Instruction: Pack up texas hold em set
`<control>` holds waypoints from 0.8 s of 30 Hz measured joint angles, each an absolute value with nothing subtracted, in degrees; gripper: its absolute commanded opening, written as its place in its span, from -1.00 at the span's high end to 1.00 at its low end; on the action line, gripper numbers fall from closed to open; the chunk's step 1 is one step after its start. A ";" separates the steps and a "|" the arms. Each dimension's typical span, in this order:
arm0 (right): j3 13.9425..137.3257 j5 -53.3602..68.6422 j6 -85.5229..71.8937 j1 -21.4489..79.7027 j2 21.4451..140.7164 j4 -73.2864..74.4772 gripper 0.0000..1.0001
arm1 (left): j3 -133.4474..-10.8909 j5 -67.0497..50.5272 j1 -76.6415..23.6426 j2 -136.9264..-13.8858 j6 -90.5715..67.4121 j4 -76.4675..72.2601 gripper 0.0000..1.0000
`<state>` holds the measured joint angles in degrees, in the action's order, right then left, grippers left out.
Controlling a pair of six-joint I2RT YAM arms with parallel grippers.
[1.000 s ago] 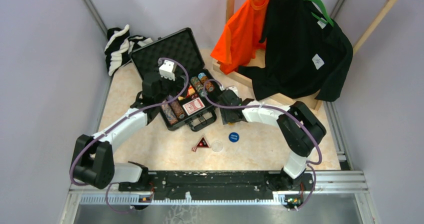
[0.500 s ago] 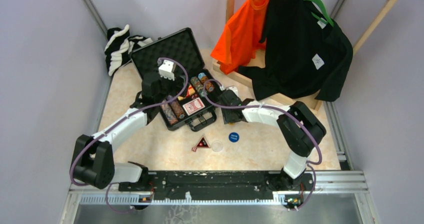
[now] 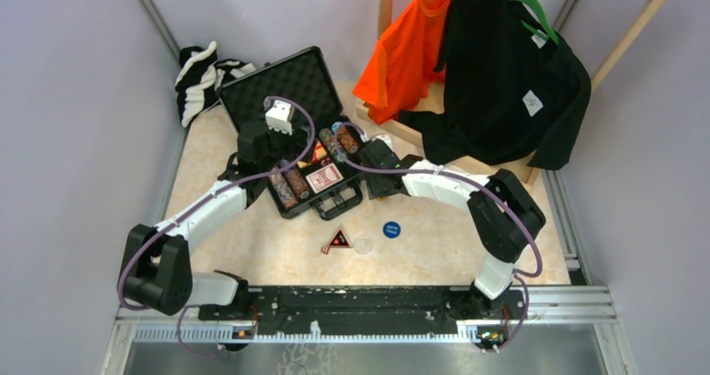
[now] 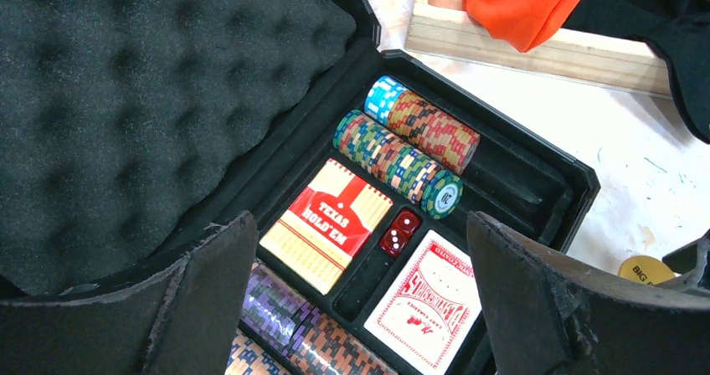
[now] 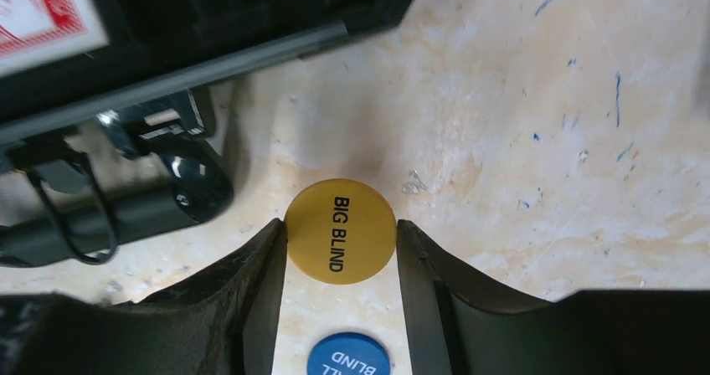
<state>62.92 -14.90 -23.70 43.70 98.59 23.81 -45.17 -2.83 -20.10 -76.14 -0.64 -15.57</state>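
The black briefcase (image 3: 285, 82) lies open at the table's back left with its foam lid up. In its tray sit rows of poker chips (image 4: 402, 153), a red card deck (image 4: 435, 308), a Texas Hold'em box (image 4: 326, 224) and red dice (image 4: 400, 231). My left gripper (image 4: 358, 224) hovers open over the tray (image 4: 578, 191). Just right of the case, my right gripper (image 5: 340, 233) is shut on the yellow "BIG BLIND" disc (image 5: 340, 231), one finger against each edge. The blue disc (image 3: 391, 229), clear disc (image 3: 363, 244) and black-red triangle (image 3: 337, 240) lie on the table in front of the case.
An orange shirt (image 3: 410, 48) and a black shirt (image 3: 502, 82) hang on a wooden rack (image 3: 435, 99) at the back right. A striped cloth (image 3: 201, 78) lies in the back left corner. The case's handle (image 5: 126, 216) juts toward the table's front.
My right gripper narrowed onto the yellow disc and moved back along the case's right side. The left arm has not moved.
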 measured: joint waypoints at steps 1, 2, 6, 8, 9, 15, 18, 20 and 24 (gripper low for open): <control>63.68 -14.85 -23.55 43.70 98.59 23.99 0.05 | -45.17 -2.85 -20.10 -76.14 -0.67 -15.57 -0.99; 64.73 -14.85 -23.31 43.70 98.59 24.32 0.05 | -45.17 -2.87 -20.10 -76.14 -0.67 -15.57 -0.99; 70.04 -14.81 -22.06 43.75 99.18 25.65 0.05 | -45.17 -3.03 -20.08 -76.14 -0.67 -15.57 -0.99; 74.08 -14.46 -21.47 43.77 100.57 26.09 0.05 | -45.17 -3.03 -20.08 -76.14 -0.67 -15.55 -0.99; 76.18 -14.20 -21.12 43.79 101.54 26.20 0.05 | -45.17 -3.03 -20.03 -76.14 -0.67 -15.55 -0.99; 88.25 -13.21 -19.14 44.51 109.40 27.29 0.05 | -45.17 -3.03 -19.53 -76.14 -0.67 -15.38 -0.99; 93.43 -12.75 -18.31 45.21 113.80 28.29 0.05 | -45.17 -3.03 -19.44 -76.14 -0.82 -15.31 -0.99; 96.23 -12.53 -17.98 45.74 116.33 29.08 0.04 | -45.17 -3.01 -19.29 -76.12 -0.91 -15.22 -0.99; 102.43 -12.01 -17.67 47.27 122.26 30.24 -0.21 | -45.17 -2.85 -18.87 -76.01 -1.10 -14.96 -0.99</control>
<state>102.43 -12.01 -17.67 47.27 122.26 30.24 -45.17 -2.85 -18.87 -76.01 -1.10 -14.96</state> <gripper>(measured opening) 0.502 0.995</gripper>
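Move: The right hand holds the yellow Big Blind disc just off the table. The case tray's card deck lies about 17 cm to its left and 7 cm ahead, roughly 1 cm lower. The dice lie some 16 cm left and 11 cm ahead, the green chip stack 14 cm left and 16 ahead, and the case handle 11 cm left and 2 back. From the left hand, the card deck is about 5 cm back, 4 cm right and 15 cm below. Left and forward in a quick arc, the right hand carries the pinched Big Blind disc over the case's edge towards the card deck. It travels some 13 cm left and 8 cm forward, rising about 7 cm, then sinking 2 to 3 as it goes on left. The fingers keep their hold, and the wrist turns about 10 degrees counter-clockwise. ##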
